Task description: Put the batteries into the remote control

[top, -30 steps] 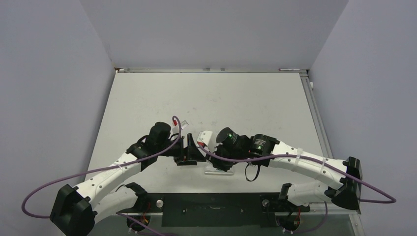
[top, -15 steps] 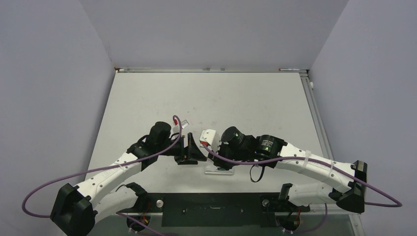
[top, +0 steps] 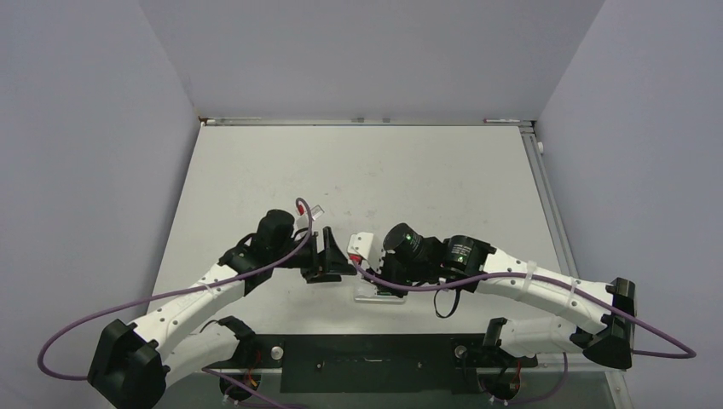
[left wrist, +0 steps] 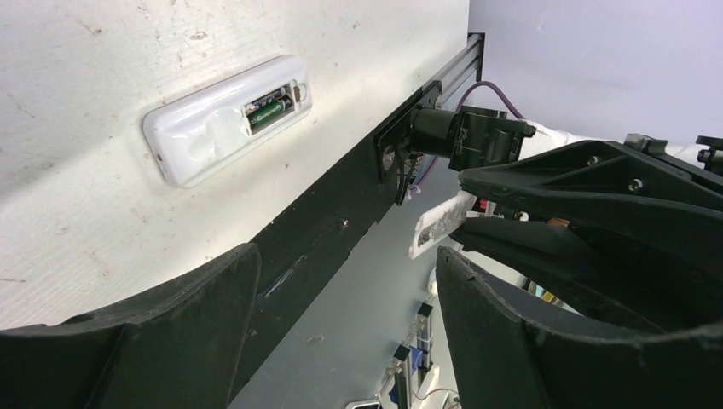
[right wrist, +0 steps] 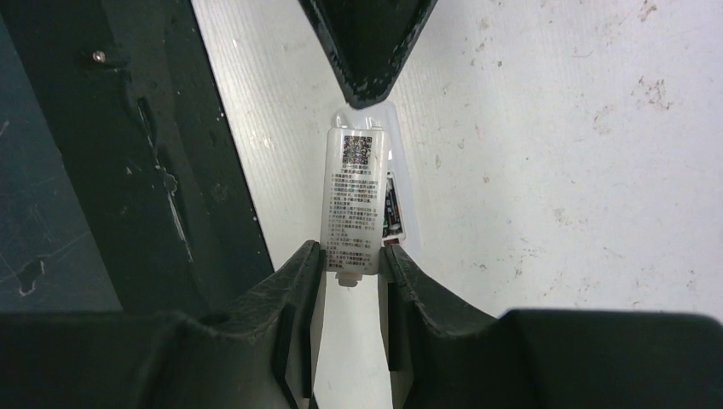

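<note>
The remote control [left wrist: 205, 128] lies face down on the table, its back recess open. Two batteries [left wrist: 271, 106] sit side by side in that recess. In the top view the remote [top: 368, 296] shows as a white strip under my right gripper [top: 381, 277]. My right gripper [right wrist: 351, 256] is shut on a thin white cover plate [right wrist: 351, 200] printed with a code and small text, held just over the remote's recess, where a battery edge [right wrist: 392, 204] peeks out beside it. My left gripper [left wrist: 345, 264] hangs open and empty just left of the remote [top: 334, 260].
The black base rail [top: 375, 351] runs along the near table edge, close in front of the remote. One left fingertip [right wrist: 367, 51] juts into the right wrist view above the cover plate. Grey walls enclose the table on three sides.
My right wrist has shifted slightly right and toward the near edge, still holding the cover plate over the remote. The left arm has barely moved.
</note>
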You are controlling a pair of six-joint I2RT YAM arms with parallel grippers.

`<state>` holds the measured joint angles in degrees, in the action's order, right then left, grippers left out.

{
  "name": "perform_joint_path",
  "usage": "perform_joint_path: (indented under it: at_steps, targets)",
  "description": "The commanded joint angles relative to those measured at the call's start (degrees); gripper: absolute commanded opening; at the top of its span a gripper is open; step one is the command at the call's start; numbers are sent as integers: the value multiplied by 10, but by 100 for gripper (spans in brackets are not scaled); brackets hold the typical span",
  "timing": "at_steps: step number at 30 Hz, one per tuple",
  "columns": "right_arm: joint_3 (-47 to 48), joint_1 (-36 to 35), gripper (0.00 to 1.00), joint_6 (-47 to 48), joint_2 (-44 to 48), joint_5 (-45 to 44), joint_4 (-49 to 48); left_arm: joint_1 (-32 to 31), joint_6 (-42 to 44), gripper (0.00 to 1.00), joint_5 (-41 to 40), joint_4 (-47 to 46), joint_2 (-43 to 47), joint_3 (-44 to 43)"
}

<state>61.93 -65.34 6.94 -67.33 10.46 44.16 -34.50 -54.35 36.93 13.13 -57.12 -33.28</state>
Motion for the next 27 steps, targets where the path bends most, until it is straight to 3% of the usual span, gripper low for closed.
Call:
perform_joint_path:
  at_steps: [1,14,27]
  targets:
    - [-12,5,8,42,-4,-17,16,7,17,72,-17,1,15,-26]
    - [-17,21,8,150,-64,-30,98,8,49,72,-59,33,7,11]
    - [-31,54,8,220,-104,-10,85,6,57,72,-67,-8,-58,41]
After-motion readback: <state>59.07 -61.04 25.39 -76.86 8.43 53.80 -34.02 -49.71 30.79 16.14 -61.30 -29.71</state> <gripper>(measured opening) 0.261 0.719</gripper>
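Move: The remote's open battery bay, both cells already in it, lies roughly 11 cm below the right hand, about 2 cm ahead and 2 cm to its left; this hand already grips the battery cover. The remote's middle is some 2 cm farther left than the bay. The left gripper hangs open about 11 cm left of the right hand, 3 cm ahead and 2 cm lower; from it the bay is about 9 cm right, 1 cm back and 9 cm down. The battery cover, still pinched by one end in the right fingers, is lowered about 7 cm towards the bay while the right hand shifts some 5 cm right and a little forward, its fingers tipping to point more steeply down. Beside it the left hand, still open, sinks about 6 cm near the remote's left end, easing slightly left. ##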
